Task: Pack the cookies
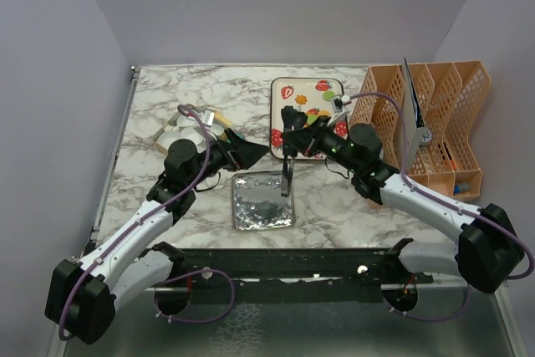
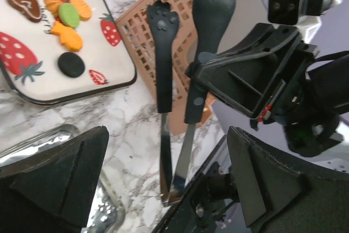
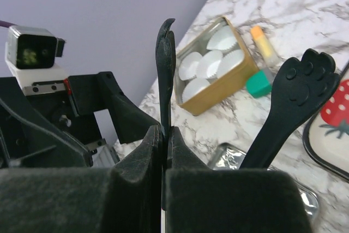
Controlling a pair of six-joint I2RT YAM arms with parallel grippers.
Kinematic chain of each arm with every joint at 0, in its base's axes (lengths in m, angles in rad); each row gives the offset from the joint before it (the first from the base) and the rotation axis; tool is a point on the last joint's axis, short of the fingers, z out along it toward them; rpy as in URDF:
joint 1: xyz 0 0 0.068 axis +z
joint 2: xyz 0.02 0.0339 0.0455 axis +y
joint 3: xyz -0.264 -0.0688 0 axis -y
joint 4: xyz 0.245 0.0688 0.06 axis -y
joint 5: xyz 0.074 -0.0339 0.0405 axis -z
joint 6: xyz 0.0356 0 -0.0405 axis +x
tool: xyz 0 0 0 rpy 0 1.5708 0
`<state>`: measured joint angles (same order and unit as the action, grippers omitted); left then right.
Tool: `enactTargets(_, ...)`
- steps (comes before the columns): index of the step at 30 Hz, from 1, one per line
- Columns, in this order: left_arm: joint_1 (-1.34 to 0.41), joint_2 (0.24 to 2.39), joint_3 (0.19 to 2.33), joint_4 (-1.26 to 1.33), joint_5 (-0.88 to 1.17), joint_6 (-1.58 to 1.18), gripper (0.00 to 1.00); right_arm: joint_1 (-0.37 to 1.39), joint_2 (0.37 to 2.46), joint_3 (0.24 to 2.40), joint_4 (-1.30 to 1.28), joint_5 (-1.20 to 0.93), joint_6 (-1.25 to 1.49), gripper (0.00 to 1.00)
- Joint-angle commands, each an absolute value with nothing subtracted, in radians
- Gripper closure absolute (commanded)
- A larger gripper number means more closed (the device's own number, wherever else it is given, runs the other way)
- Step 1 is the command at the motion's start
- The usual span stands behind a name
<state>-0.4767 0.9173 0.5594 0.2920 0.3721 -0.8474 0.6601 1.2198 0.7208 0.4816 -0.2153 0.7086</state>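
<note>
The cookies [image 1: 316, 116] lie on a white strawberry-print tray [image 1: 284, 89]. In the left wrist view, orange and green cookies [image 2: 68, 16], a brown heart and a black round one [image 2: 71, 64] show there. My right gripper [image 3: 166, 135] is shut on one arm of black paw-tipped tongs [image 3: 165, 64]; the other arm [image 3: 294, 102] stands free. The tongs [image 1: 287, 160] are held level over the near edge of the tray, metal end toward the front. My left gripper [image 2: 166, 181] is open just left of them, and the tongs' metal end [image 2: 172, 173] shows in its gap, untouched.
A crinkled foil tray [image 1: 262, 202] lies at the table's middle front. A gold tin [image 3: 218, 64] of white paper cups sits at the left, with a green block [image 3: 258, 84] and a yellow stick [image 3: 262, 42] beside it. An orange mesh organizer [image 1: 443, 123] stands at the right.
</note>
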Motion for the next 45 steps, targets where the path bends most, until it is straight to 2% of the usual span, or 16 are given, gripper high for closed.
enactTargets(1, -0.507, 0.917, 0.532, 0.442, 0.337, -0.954, 0.01, 0.666, 1.260, 0.764, 0.686, -0.294, 0.792, 0.99)
enactTargets(23, -0.646, 1.031, 0.583, 0.653, 0.330, -1.095, 0.02, 0.662, 1.340, 0.838, 1.014, -0.377, 0.923, 0.99)
enactTargets(45, -0.650, 1.019, 0.572, 0.739, 0.321, -1.177, 0.26, 0.631, 1.434, 0.833, 1.204, -0.509, 1.056, 0.99)
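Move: The tongs, hanging by one arm from the right gripper, have their middle about 7 cm to the right of the left hand, level with it in reach and perhaps 3 cm below. The metal tray lies some 6 cm back and 1 cm right of the left hand, 21 cm down; the cookie tray 22 cm ahead, 17 cm right. From the right hand, the open left gripper is about 7 cm left and 3 cm back, near its own height. Upward go both arms: the right lifts the tongs about 11 cm, drifting a little left, its fingers tipping up and swinging counter-clockwise, grip kept shut. The left hand rises some 6 cm, moves 5 cm right and slightly back, tips up about 20 degrees and brings its fingers around both tongs arms below the right grip, then closes by about a quarter. ##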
